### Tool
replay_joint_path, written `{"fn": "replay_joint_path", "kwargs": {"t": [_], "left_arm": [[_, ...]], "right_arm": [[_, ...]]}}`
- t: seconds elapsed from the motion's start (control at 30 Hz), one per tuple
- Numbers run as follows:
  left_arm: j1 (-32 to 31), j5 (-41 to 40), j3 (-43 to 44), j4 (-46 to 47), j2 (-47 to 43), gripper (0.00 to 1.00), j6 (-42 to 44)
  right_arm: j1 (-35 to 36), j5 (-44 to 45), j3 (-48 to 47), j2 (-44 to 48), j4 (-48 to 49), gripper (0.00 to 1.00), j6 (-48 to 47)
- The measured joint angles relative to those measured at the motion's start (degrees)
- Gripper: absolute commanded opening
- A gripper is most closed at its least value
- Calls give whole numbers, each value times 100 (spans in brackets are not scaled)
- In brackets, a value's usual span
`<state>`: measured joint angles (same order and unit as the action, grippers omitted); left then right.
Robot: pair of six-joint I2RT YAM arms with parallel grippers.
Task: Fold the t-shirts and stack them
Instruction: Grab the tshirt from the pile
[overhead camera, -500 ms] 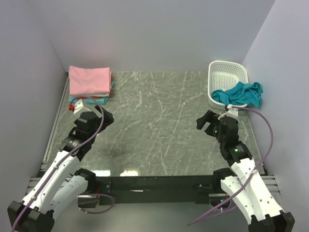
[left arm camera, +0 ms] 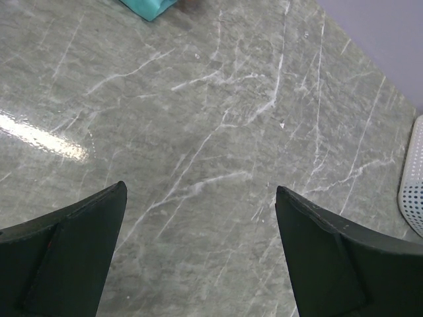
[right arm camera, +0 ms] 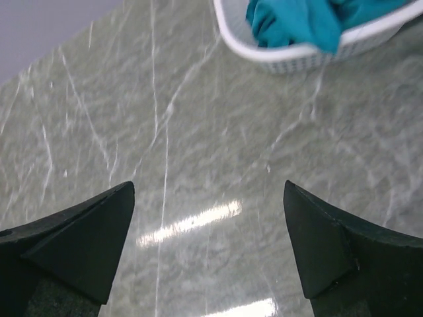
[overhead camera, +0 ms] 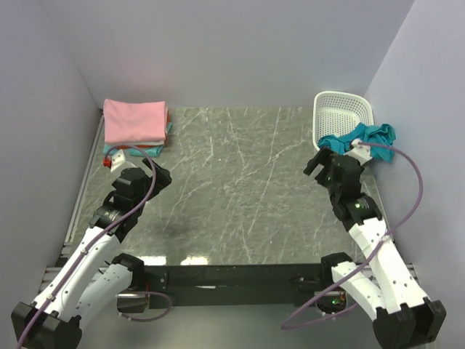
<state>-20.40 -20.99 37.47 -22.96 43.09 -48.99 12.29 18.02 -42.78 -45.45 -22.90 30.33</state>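
Observation:
A folded pink t-shirt (overhead camera: 134, 120) tops a stack at the table's far left, with aqua and red edges showing beneath it. A crumpled teal-blue t-shirt (overhead camera: 363, 140) hangs over the rim of the white basket (overhead camera: 341, 109) at the far right. It also shows at the top of the right wrist view as teal cloth (right arm camera: 297, 20) inside the basket rim (right arm camera: 277, 56). My right gripper (overhead camera: 320, 158) is open, just short of the basket, nothing between its fingers. Over bare table near the stack, my left gripper (overhead camera: 154, 174) stands open and holds nothing. An aqua corner (left arm camera: 147, 6) peeks in the left wrist view.
The grey marble table (overhead camera: 232, 189) is walled by pale panels at the back and sides. A metal rail (overhead camera: 86, 182) runs along the left edge. The basket's edge (left arm camera: 413, 185) shows at the right of the left wrist view.
My right arm has reached forward and to the right, bringing its gripper up close to the basket and the teal-blue t-shirt. The left arm has not moved.

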Motion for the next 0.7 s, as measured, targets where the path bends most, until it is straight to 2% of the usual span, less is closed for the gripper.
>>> {"fn": "replay_joint_path", "kwargs": {"t": [0.17,0.43,0.7], "left_arm": [[0,140,-74,125,39,99,24],[0,151,-94,197,155,99,4],[0,164,-94,216,319,100,0]], "right_arm": [[-568,205,-1139,-1029,-210,100,-66],[-2103,-372,-3005,-3300,-459,100,-227],[-2382,-177,-4675,-5320,-887,99,-450]]}}
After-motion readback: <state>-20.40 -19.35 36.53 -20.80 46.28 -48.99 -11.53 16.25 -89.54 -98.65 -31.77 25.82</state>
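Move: Some 22 cm ahead of the right hand, 22 cm to its right and 15 cm below lies the teal t-shirt, bunched in the near part of the white basket and spilling over its right rim. The basket's middle is about 6 cm farther out than the shirt's and 3 cm to the left of it. From the left hand the shirt is far off, roughly 73 cm right, 23 cm ahead and 13 cm lower. Swinging quickly out over the basket, the right hand travels about 17 cm forward and 15 cm to its right towards the teal t-shirt, arching up some 4 cm and sinking back to its starting height. The wrist turns about 20 degrees clockwise while the fingers tip further down, staying wide open and still clear of the cloth. ##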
